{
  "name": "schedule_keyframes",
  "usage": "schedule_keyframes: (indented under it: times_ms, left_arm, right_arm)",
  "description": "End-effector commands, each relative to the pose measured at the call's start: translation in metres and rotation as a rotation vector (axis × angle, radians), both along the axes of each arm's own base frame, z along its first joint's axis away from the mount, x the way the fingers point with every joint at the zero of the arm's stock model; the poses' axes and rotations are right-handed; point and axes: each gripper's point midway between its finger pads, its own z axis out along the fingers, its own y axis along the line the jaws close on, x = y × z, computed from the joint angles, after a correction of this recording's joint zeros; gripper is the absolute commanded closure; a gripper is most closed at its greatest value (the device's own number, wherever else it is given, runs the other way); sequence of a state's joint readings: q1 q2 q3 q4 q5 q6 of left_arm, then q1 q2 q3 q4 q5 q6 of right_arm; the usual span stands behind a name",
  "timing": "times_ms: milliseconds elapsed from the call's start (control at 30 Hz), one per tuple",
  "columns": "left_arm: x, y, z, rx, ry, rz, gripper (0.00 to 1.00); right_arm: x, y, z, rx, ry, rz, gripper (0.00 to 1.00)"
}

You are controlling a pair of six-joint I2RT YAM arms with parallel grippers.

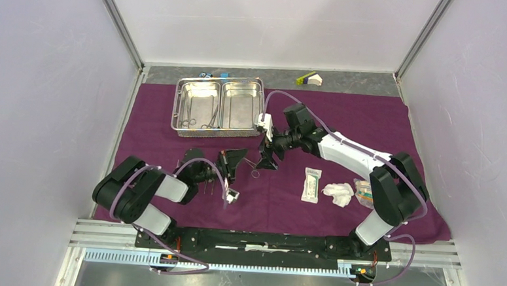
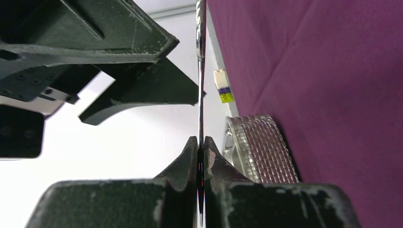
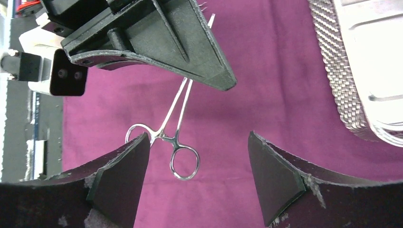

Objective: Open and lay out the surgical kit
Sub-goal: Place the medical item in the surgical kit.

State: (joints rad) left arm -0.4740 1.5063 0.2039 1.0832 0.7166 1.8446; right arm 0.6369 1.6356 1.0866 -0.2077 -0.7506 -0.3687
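The dark purple cloth [image 1: 370,123] lies spread flat over the table. On its far left part stands the steel tray [image 1: 218,132], with slim instruments [image 1: 196,117] in its left compartment. My left gripper [image 1: 234,158] [image 2: 200,145] is shut on the ring-handled forceps [image 2: 201,95], whose rings [image 1: 254,172] hang above the cloth. In the right wrist view the forceps [image 3: 177,137] dangle from the left gripper's fingers [image 3: 157,42]. My right gripper [image 1: 266,158] [image 3: 197,166] stands open beside the rings, one ring partly behind its left finger [image 3: 119,180]. Nothing is gripped between its pads.
A white packet [image 1: 311,184], white gauze [image 1: 338,193] and a small clear packet [image 1: 364,191] lie on the cloth at the right front. A blue block [image 1: 224,74] and a yellow-green and white piece [image 1: 308,79] sit on the grey strip behind the cloth. White walls close in three sides.
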Motion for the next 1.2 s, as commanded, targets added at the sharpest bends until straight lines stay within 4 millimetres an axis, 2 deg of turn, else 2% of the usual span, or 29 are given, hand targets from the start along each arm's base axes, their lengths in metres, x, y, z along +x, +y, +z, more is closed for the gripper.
schedule_keyframes:
  times_ms: [0,267,433,500,700,800,933,1167]
  left_arm:
    - [-0.015,-0.012,0.051,-0.073,-0.235,-0.069,0.98]
    - [-0.034,-0.017,0.068,-0.111,-0.381,-0.129,0.98]
    - [-0.042,-0.021,0.071,-0.132,-0.426,-0.157,0.98]
    - [-0.042,-0.023,0.073,-0.132,-0.437,-0.158,0.98]
    - [-0.042,-0.024,0.086,-0.170,-0.431,-0.140,0.98]
    - [-0.043,-0.025,0.085,-0.163,-0.446,-0.143,0.98]
    - [-0.042,-0.025,0.083,-0.151,-0.457,-0.140,0.98]
    - [-0.037,-0.028,0.090,-0.159,-0.482,-0.135,0.98]
  right_arm:
    - [-0.016,0.003,0.006,0.051,0.047,0.077,0.19]
    - [-0.034,-0.002,-0.005,0.053,0.115,0.136,0.21]
    - [-0.044,-0.001,-0.008,0.070,0.160,0.167,0.30]
    - [-0.047,-0.001,-0.010,0.071,0.188,0.180,0.36]
    - [-0.048,-0.001,-0.018,0.065,0.215,0.175,0.36]
    - [-0.050,0.001,-0.017,0.076,0.232,0.187,0.41]
    - [-0.056,0.000,-0.019,0.082,0.258,0.210,0.43]
    - [-0.063,-0.001,-0.024,0.089,0.295,0.226,0.53]
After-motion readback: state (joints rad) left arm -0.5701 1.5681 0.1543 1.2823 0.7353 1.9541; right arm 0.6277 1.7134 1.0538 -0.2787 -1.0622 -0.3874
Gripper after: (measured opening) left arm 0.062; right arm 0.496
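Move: The medical item, a ring-handled clamp, is already pinched by the left hand. Its rings lie about 5 cm back and 5 cm right of that hand, level with it. From the right hand the rings are some 4 cm back, 2 cm left and 2 cm lower. The tray's middle is 15 cm ahead and 14 cm left of the right hand, the white packet 8 cm back and 16 cm right, both roughly 10 cm lower. The clamp's rings are brought back and to the right by the left hand, which keeps its pinch, travels some 4 cm, rises slightly and then holds still. The open right hand follows the rings back about 5.5 cm, sinking a little and turning some 20 degrees, while its fingers close to roughly half open either side of the near ring; no grip shows yet. ##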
